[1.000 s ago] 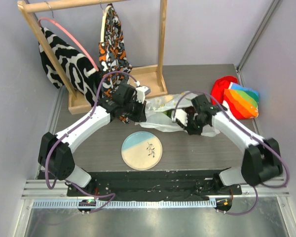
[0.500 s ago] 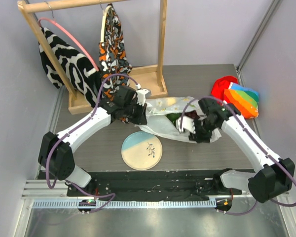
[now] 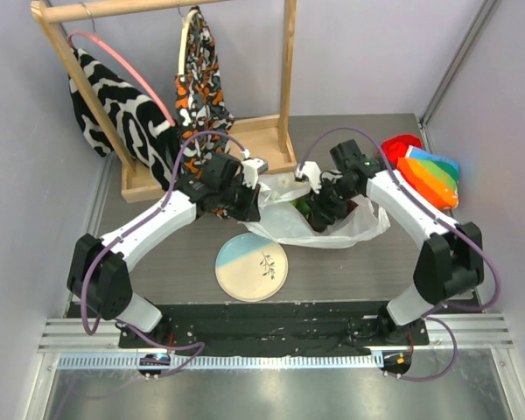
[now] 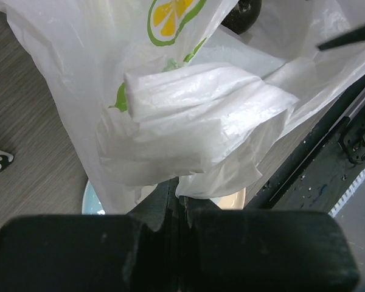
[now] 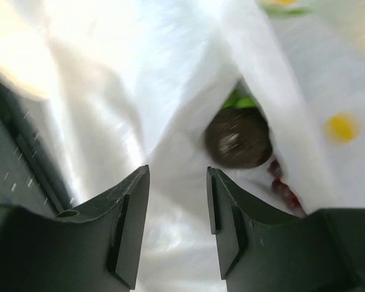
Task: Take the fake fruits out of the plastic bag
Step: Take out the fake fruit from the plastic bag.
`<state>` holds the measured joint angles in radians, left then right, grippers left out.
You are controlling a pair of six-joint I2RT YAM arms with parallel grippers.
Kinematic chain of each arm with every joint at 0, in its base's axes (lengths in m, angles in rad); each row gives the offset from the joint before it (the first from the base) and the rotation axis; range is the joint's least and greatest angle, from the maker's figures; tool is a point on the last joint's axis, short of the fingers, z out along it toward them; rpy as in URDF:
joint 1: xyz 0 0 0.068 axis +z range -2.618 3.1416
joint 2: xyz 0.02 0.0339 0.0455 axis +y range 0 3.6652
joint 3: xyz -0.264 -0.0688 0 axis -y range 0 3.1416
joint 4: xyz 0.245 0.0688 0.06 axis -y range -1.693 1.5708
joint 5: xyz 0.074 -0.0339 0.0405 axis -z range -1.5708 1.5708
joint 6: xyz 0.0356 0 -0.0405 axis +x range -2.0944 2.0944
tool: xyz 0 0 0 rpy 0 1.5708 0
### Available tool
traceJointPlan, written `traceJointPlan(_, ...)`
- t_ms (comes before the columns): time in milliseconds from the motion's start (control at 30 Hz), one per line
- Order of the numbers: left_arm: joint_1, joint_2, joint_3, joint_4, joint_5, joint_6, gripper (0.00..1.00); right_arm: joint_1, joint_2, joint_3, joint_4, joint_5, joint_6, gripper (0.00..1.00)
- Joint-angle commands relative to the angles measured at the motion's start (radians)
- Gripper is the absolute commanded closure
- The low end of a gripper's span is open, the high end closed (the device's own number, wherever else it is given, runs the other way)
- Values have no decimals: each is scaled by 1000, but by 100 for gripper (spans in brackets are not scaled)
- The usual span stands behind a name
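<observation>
The plastic bag (image 3: 284, 226) lies crumpled in the middle of the table, white with yellow-green print. My left gripper (image 3: 249, 191) is shut on the bag's left edge; in the left wrist view the film (image 4: 194, 115) rises straight out of the closed jaws (image 4: 181, 201). My right gripper (image 3: 320, 206) stands open over the bag's mouth with nothing between its fingers (image 5: 177, 173). Just past its fingertips, inside the bag (image 5: 109, 79), lie a dark oval fake fruit (image 5: 238, 138), a bit of light green fruit (image 5: 240, 102) and dark red grapes (image 5: 283, 185).
A round blue-and-cream plate (image 3: 251, 267) sits in front of the bag, near the arms' bases. A wooden rack (image 3: 284, 87) with hanging patterned cloths (image 3: 122, 105) stands at the back left. A red and rainbow-striped cloth (image 3: 420, 171) lies at the back right.
My right gripper went from shut to open and swung from the bag's right side back over its mouth. The bag still reaches about as far to the right. The left gripper kept its hold.
</observation>
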<state>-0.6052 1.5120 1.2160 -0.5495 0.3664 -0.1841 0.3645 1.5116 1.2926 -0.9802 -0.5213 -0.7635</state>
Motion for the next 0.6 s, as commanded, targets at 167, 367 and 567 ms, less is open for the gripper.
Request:
traceJointPlan(167,5,-58,-23,43,16,18,76,-2,234,138,395,280,423,40)
traceJointPlan(367,5,-53,-16,40,12,18,59,-1,366,208,413,392,546,28)
traceJointPlan(567,5,-53,-19,40,13,31,58,-1,401,217,361,374,540,17)
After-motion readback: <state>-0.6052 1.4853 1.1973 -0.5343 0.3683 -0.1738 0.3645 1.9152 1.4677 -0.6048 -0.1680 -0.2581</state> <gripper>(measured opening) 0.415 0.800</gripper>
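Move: The green fruit in the bag lies about 10 cm ahead of the right hand, 3 cm to its left and 10 cm below. The dark round fruit is nearer, some 5 cm ahead, 1 cm left and 11 cm down; the red grapes are about 9 cm ahead, 5 cm right and 11 cm down. From the left hand, shut on the bag's rim, the green fruit is roughly 10 cm ahead, 13 cm right and 12 cm lower. Forward and down, the right hand reaches about 14 cm out and 7 cm lower into the bag towards the green fruit, slowing at the end, while turning some 30 degrees clockwise and spreading its fingers from half to mostly open. The left hand stays in place and opens its fingers to a bit under half, ending its pinch on the bag's rim. ##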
